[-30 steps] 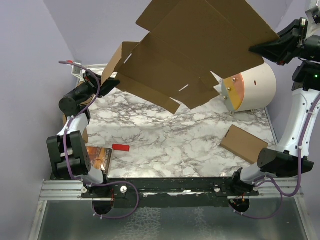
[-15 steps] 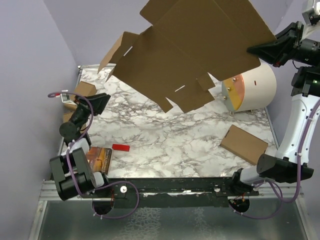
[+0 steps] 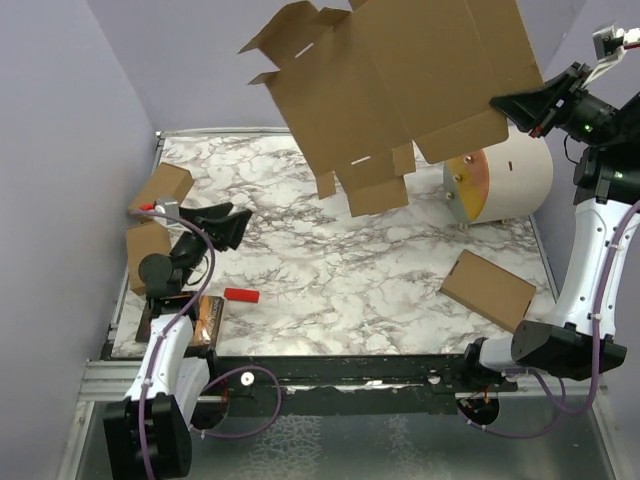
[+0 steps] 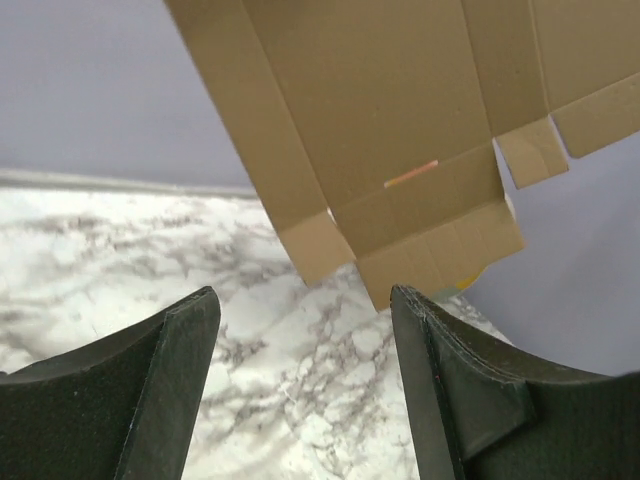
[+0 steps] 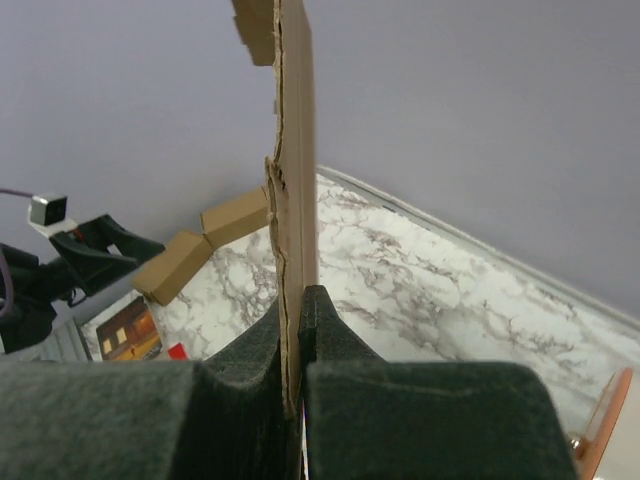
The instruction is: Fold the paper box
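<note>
The paper box (image 3: pixel 400 80) is a flat, unfolded sheet of brown cardboard with flaps and slots, hanging high over the back of the table. My right gripper (image 3: pixel 497 103) is shut on its right edge. In the right wrist view the cardboard edge (image 5: pixel 295 150) runs upright between the closed fingers of that gripper (image 5: pixel 297 300). My left gripper (image 3: pixel 232 222) is open and empty, well above the table's left side, well apart from the box. In the left wrist view the box (image 4: pixel 400 120) hangs above and beyond the open left gripper (image 4: pixel 303 300).
A cream cylinder with an orange end (image 3: pixel 500 180) lies at the back right. A small cardboard box (image 3: pixel 488 288) sits front right, and two more (image 3: pixel 160 185) (image 3: pixel 147 250) lie along the left edge. A red piece (image 3: pixel 241 295) and an orange packet (image 3: pixel 205 318) are near the front left.
My left gripper opened, let go of the box's left flap and drew back down toward the front. The right arm lowered a little and moved the box sideways.
</note>
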`<state>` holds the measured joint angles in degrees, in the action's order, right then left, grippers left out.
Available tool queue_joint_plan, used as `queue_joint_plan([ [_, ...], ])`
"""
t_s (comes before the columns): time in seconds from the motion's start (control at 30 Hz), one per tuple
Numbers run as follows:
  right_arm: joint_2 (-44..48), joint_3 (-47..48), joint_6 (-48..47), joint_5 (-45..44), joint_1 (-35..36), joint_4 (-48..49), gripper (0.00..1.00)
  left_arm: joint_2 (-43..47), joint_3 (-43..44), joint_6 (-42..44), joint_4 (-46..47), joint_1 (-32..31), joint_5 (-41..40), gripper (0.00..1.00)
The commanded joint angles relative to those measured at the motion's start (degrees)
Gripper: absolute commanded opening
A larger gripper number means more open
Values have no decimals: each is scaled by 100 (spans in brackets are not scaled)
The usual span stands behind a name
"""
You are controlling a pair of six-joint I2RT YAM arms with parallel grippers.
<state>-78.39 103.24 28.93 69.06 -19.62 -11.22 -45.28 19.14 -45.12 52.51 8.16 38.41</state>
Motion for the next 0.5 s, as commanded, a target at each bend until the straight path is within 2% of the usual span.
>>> queue_joint_plan([
  [0.0,274,-233,140,-845,-42,-428,1,-199,-344,274,-342,-525,-412,72],
  [0.17,411,-393,330,-803,-42,-409,1,-638,-701,420,20,-1648,-1061,71],
  [0.47,596,-685,1022,-271,-42,53,1,-2434,-976,856,1892,-3586,-2114,71],
])
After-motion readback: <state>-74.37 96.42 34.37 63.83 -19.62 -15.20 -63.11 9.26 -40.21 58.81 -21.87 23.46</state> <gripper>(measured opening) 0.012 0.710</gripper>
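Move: The empty left hand has the raised paper box some 25 cm to its right, 14 cm farther out and 25 cm higher. The red block lies about 3 cm back and 2 cm left of that hand, near 29 cm below. The right hand already pinches the box at its edge; the box's middle is about 10 cm ahead, 15 cm left and 5 cm above. The white drum stands 11 cm ahead, 9 cm right and 40 cm below the right hand. The left hand, its fingers staying open and touching nothing, sweeps about 13 cm down and 11 cm to the right, low over the table and well below the paper box, while its fingers tip down some 20 degrees and turn clockwise. The right hand keeps its pinch on the box's edge, first easing a little forward and down, then drawing back as far as it had gone out, and tips its fingers down about 10 degrees, ending only 2.5 cm lower. ##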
